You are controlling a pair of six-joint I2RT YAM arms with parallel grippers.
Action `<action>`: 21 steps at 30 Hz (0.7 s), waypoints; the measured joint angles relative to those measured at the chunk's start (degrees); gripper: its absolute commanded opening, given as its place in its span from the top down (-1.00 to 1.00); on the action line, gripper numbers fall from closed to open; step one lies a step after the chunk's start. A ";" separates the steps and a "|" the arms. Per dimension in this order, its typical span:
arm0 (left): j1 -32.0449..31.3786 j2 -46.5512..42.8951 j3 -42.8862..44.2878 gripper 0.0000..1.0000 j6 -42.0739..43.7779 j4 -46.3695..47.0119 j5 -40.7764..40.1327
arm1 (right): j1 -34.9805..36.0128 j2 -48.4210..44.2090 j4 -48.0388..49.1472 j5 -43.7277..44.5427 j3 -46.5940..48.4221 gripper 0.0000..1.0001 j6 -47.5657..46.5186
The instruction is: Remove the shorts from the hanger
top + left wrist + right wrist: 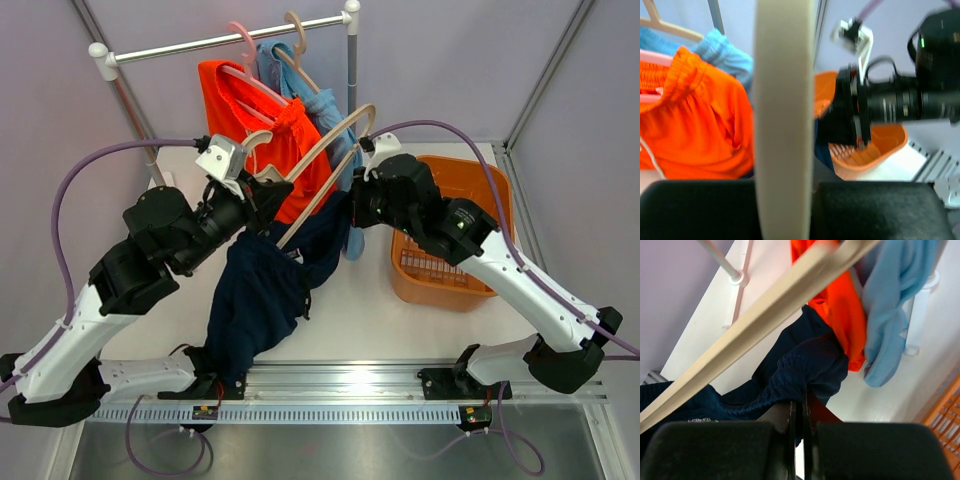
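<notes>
The dark navy shorts (255, 290) hang in a long fold from mid-table down to the front rail. My right gripper (352, 205) is shut on their bunched waistband (790, 370), pinched between the fingertips of that gripper (801, 415). My left gripper (262, 190) is shut on a beige hanger (325, 165), whose lower end meets the navy fabric. In the left wrist view the hanger's bar (784, 120) stands upright in that gripper (785, 210). The bright orange shorts (240, 110) and the light blue shorts (325, 110) hang from hangers on the rack.
A white rack bar (220, 42) crosses the back on two posts. An orange slatted basket (455, 270) stands on the table at the right, just behind my right arm. A pink hanger (245, 45) carries the orange shorts.
</notes>
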 measured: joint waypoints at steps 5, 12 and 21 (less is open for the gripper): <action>0.00 0.55 -1.99 1.00 -0.20 8.17 -2.03 | 2.67 -0.44 -0.26 0.76 0.00 1.00 -0.02; 0.02 -0.26 -7.04 1.00 -0.15 19.43 -5.27 | 4.59 -1.18 -1.18 1.79 0.07 1.00 -0.35; 0.00 0.09 -2.14 1.00 1.97 15.02 -11.63 | 4.66 -1.05 -6.95 9.75 8.76 1.00 -5.01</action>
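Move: My left hand grips the hanger by its hook end, and the hanger's lower end still sits in the navy shorts. The shorts' middle is about 3 cm back from that hand and 27 below it; the orange shorts hang some 22 cm ahead, 3 right and 12 lower. From my right hand, shut on the waistband, the hanger's lower end is roughly 15 cm left and 10 back, the basket 24 right, 13 ahead and 28 below. I lift the hanger up and away from the navy shorts with my left hand, about 5 cm up while going 3 cm forward, then swinging left, the wrist turning some 10 degrees counter-clockwise. My right hand keeps its pinch on the waistband, eases back about 2.5 cm and slightly left, then turns right and climbs quickly by about 4 cm. Both grippers stay shut. ##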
